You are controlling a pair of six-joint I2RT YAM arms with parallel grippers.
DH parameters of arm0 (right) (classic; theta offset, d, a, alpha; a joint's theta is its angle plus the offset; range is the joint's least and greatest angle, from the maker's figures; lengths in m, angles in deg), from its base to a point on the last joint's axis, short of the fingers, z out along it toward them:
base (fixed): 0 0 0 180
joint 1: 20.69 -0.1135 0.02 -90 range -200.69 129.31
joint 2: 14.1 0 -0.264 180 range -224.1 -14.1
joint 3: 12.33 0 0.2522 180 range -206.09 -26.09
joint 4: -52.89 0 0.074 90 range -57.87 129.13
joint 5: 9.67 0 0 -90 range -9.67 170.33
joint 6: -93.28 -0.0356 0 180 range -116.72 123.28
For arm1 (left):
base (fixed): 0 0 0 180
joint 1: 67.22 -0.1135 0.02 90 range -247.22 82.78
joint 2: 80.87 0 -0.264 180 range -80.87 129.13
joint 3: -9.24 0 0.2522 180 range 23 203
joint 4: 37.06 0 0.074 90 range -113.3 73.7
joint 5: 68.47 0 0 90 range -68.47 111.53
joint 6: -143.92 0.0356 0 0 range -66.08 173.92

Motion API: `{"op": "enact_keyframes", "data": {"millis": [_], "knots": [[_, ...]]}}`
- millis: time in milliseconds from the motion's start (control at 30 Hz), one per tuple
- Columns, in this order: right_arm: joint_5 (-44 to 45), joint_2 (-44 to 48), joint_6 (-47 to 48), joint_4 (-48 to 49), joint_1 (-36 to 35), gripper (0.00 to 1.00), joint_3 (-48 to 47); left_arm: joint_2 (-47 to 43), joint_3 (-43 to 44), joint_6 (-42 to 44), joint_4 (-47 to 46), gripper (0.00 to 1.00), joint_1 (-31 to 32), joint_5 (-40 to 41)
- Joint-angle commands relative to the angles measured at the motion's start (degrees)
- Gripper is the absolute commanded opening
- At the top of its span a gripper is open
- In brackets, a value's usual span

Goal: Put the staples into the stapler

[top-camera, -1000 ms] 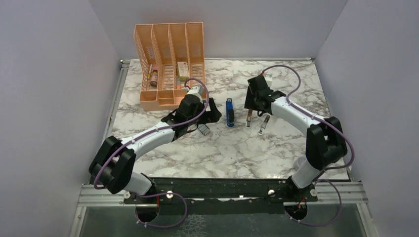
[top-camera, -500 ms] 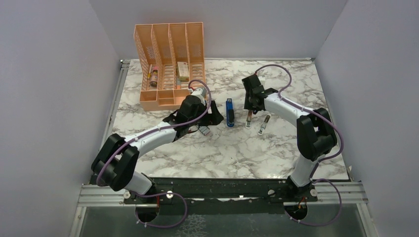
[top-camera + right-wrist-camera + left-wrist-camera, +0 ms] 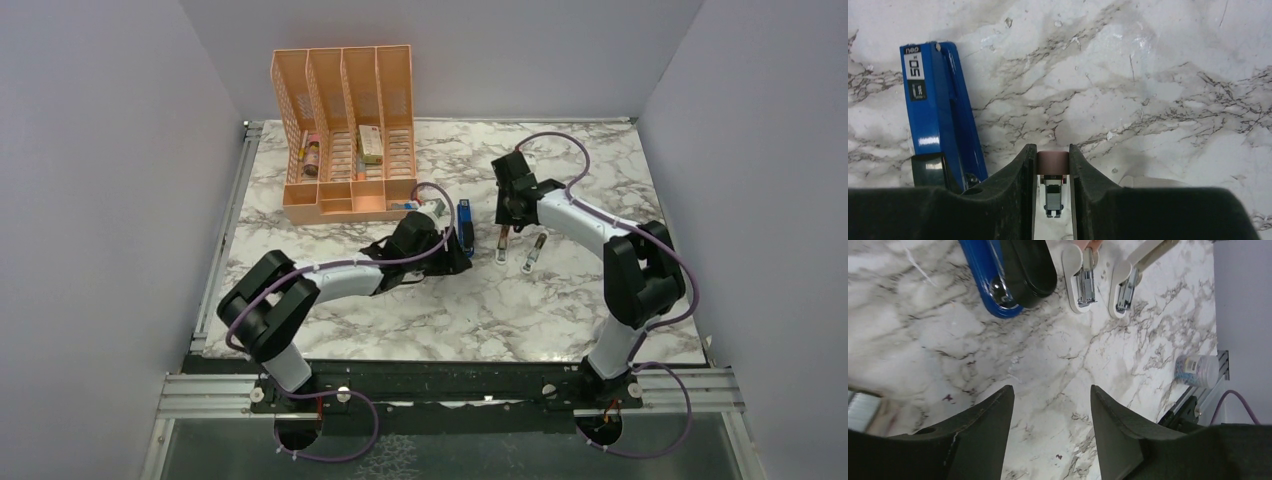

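Note:
The blue stapler [image 3: 466,216] with its black top arm lies on the marble table, and shows too in the left wrist view [image 3: 1009,275] and the right wrist view [image 3: 938,110]. My left gripper [image 3: 457,252] hovers just near of it, open over bare marble [image 3: 1050,395]. The staples [image 3: 859,410] show as a silvery strip at that view's lower left edge; the left arm hides them from above. My right gripper [image 3: 505,215] is shut [image 3: 1053,150] on the brown end of a small white clip-like piece [image 3: 1053,162], right of the stapler.
A second white clip-like piece [image 3: 533,253] lies right of the held one. A peach desk organizer [image 3: 345,130] stands at the back left with a small bottle [image 3: 312,155] and a box [image 3: 370,143] in it. A small jar [image 3: 1198,371] sits near the table's right front edge.
My left arm has swung right from the staples to the stapler's near end, its jaws narrowing. My right gripper has closed on the white clip-like piece.

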Motion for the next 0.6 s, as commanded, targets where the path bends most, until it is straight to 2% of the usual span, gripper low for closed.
{"op": "enact_keyframes", "data": {"millis": [0,233,367,567], "knots": [[-4.3,4.7,0.1,-2.7,-0.4,0.25,2.5,4.9,3.5,-4.3,-2.0,0.56,4.0,4.1],[-6.7,9.0,-0.2,-2.7,-0.7,0.25,6.9,12.5,9.5,-6.7,-1.2,0.42,8.0,7.7],[-8.1,10.3,-0.2,-2.7,-1.0,0.25,8.6,15.2,10.8,-7.7,-1.3,0.34,8.2,6.7],[-9.1,11.4,-0.5,-2.8,-1.5,0.25,10.3,17.7,11.3,-7.9,-3.8,0.3,8.9,3.3]]}}
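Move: The left hand, empty and half open, has the pink mini stapler about 10 cm to its right, 5 cm ahead and 6 cm lower. From that hand the blue stapler lies some 8 cm ahead and 1 cm right, the staple tray about 11 cm left and level. The right hand already pinches the pink stapler and takes it to clear table about 5 cm straight back; from this hand the blue stapler is 9 cm left and 1 cm ahead, the white mini stapler 7 cm right and 5 cm back. Straight back towards its base, the right hand draws the pinched pink stapler about 5 cm, low over the table between the blue and white staplers, keeping its hold. Meanwhile the left hand goes to its right and down past the blue stapler's near end towards the pink stapler's white base, some 6.5 cm across and 5 cm lower, its still empty fingers narrowing to about half their gap. ##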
